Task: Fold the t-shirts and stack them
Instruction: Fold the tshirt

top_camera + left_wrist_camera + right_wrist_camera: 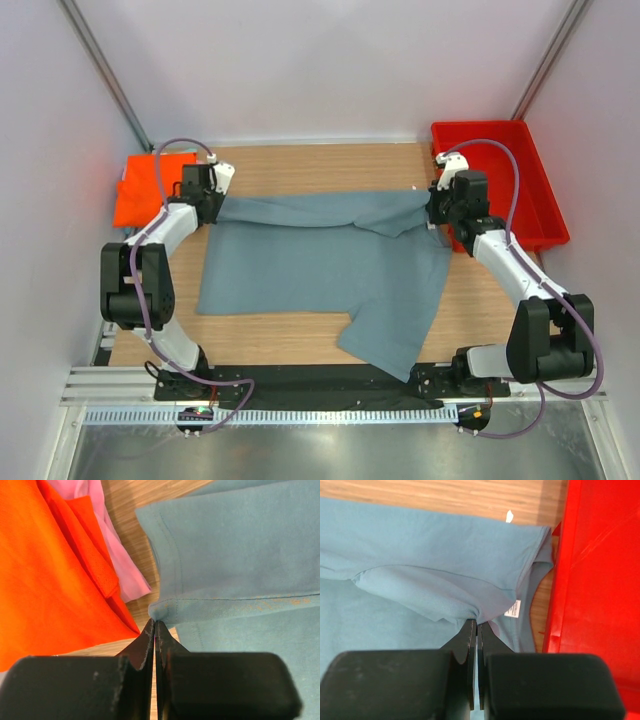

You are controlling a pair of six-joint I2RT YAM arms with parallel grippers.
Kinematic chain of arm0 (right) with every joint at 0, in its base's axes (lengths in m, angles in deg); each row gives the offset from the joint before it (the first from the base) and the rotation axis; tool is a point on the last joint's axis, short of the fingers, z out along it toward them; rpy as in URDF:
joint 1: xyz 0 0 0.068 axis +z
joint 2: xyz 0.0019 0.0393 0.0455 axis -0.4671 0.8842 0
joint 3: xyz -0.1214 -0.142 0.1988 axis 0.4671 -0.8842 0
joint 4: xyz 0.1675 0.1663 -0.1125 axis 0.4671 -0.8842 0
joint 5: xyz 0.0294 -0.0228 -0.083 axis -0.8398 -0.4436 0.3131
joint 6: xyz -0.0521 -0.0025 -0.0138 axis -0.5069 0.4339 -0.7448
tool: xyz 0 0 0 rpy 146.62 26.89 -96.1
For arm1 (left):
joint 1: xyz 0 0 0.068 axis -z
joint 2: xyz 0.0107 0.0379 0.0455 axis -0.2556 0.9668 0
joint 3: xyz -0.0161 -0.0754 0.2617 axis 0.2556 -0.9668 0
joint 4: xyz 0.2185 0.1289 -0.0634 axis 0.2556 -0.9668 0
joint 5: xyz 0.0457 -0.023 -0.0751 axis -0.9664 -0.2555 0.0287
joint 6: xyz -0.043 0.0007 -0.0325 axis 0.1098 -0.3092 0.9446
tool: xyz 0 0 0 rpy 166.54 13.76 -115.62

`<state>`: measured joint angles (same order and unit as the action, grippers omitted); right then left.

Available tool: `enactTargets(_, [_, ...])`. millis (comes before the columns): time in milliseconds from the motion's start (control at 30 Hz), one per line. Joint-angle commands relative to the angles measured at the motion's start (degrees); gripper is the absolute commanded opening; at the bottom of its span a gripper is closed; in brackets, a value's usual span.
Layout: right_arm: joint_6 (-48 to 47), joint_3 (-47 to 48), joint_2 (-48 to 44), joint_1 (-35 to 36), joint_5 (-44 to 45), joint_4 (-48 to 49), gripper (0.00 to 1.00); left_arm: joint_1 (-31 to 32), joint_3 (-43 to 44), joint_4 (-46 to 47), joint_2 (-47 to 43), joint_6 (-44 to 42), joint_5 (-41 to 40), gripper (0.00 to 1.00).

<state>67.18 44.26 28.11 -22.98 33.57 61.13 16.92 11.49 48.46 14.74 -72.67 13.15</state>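
A large grey-blue t-shirt (320, 265) lies spread over the wooden table, its far edge pulled into a taut band between the two arms. My left gripper (212, 205) is shut on that shirt's far left corner (165, 607). My right gripper (438, 208) is shut on a bunched fold of the same shirt (470, 607), beside a small white label (512, 609). An orange t-shirt (145, 190) lies at the far left, also filling the left wrist view as orange cloth (45, 580). A pink t-shirt (117, 555) shows under it.
A red plastic bin (505, 180) stands at the far right, close beside my right gripper; its red wall (600, 570) fills the right of that wrist view. One sleeve of the grey-blue shirt reaches the table's near edge (385, 355). White walls enclose the table.
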Motion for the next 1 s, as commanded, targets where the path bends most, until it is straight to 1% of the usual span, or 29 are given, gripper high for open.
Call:
enactTargets(0, [1.18,-0.76,-1.82,0.41,-0.58,3.09,0.01,-0.79,-1.0,3.36,-1.37,1.15,0.13,0.0])
enactTargets(500, [0.74,-0.06,1.51,1.2,-0.58,3.71,0.01,-1.41,-3.9,5.12,1.97,2.03,0.22,0.0])
enactTargets(833, [-0.05,3.8,10.12,1.55,-0.06,6.52,0.01,-1.85,-3.55,5.38,4.08,1.94,-0.04,0.0])
enactTargets(967, [-0.58,8.1,15.04,1.55,0.99,6.61,0.01,-1.85,-3.2,5.56,4.79,2.21,-0.04,0.0])
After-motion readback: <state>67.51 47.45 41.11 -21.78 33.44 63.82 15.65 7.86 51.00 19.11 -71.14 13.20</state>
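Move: Both hands hold the folded-back edge of the t-shirt; its landing spot on the lying layer is almost straight below, some 6 cm under and 1 cm back of the left hand. The orange shirt lies about 15 cm left and 8 cm ahead of that hand. For the right hand, the landing spot is roughly 9 cm below, 1 cm ahead and 1 cm left; the red tray's middle lies some 19 cm right and 9 cm ahead. Both hands keep pinching the folded-back edge and lower it about 5 cm towards the lying t-shirt, right finishing forward. ##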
